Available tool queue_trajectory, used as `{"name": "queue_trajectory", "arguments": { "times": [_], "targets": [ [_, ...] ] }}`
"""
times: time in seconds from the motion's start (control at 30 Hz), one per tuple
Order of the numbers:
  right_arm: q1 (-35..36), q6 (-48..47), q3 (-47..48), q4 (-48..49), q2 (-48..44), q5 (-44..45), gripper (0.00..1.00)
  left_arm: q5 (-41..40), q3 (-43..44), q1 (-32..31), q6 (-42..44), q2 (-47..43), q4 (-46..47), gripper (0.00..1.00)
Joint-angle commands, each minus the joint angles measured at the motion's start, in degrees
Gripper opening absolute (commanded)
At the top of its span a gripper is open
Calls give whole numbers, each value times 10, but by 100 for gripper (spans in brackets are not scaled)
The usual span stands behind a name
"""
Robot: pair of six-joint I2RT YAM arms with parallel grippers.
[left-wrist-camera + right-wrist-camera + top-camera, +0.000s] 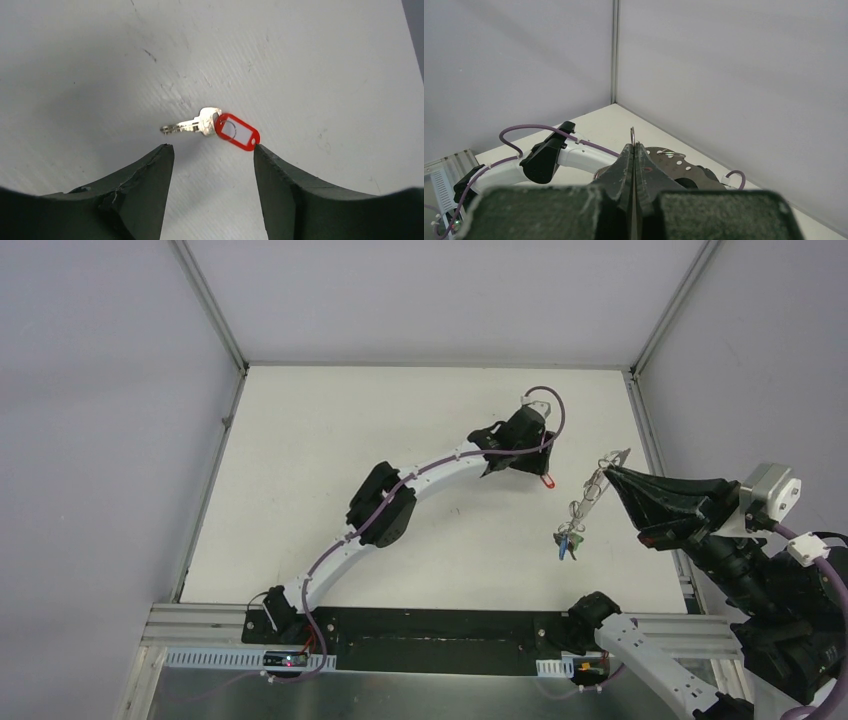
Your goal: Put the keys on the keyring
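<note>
A silvery key (192, 126) with a red plastic tag (239, 132) lies flat on the white table, also seen as a red speck, the tag (547, 480). My left gripper (212, 150) hovers just over it, open, its right fingertip (260, 152) at the tag's end and nothing between the jaws. My right gripper (608, 472) is shut on the keyring (590, 495), a thin wire hoop held above the table on the right. Green and blue keys (567, 543) hang from its low end. In the right wrist view the keyring's wire (632, 132) pokes up between the shut fingers (626, 160).
White table (330, 490) with grey walls on three sides and a metal frame rail (650, 440) along the right edge. The left arm (390, 505) arcs across the middle. Both arm bases sit on the black strip (430, 630) at the near edge.
</note>
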Motion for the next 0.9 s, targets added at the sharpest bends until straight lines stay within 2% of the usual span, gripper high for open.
{"name": "queue_trajectory", "arguments": {
  "times": [0.0,0.13,0.5,0.7,0.87],
  "targets": [
    [-2,4,13,17,0,-5,0,-89,72,-26,79,38,32,59],
    [-2,20,6,21,-4,-1,0,-127,107,-33,101,69,34,55],
    [-2,55,-5,28,-5,-11,0,-170,108,-51,167,99,56,49],
    [-2,69,-14,36,-7,-12,0,-192,70,-55,198,73,56,35],
    [-2,72,-16,38,-5,-16,0,-199,14,-56,207,34,67,27]
  ]
}}
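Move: Roughly 3 cm ahead of the open left hand, 3 cm to its right and 5 cm below lies the small ring joining a loose key to a red tag, all flat on the table. The key is about 2 cm farther out than the ring and 1 cm to its left; the tag is some 2 cm nearer the base and 1 cm to its right. From the raised right hand, that ring lies about 30 cm ahead, 1 cm right and 49 cm below. Sinking about 3 cm while easing some 2 cm forward and 2 cm right, the left hand closes in on the small ring between key and tag, its wrist swinging the fingertips outward by about 25 degrees. The fingers narrow from over half open to under a third, one tip on each side of the ring, not yet pinching. The right hand keeps its grip on the metal plate and hanging bunch, drifting slightly down and left. ##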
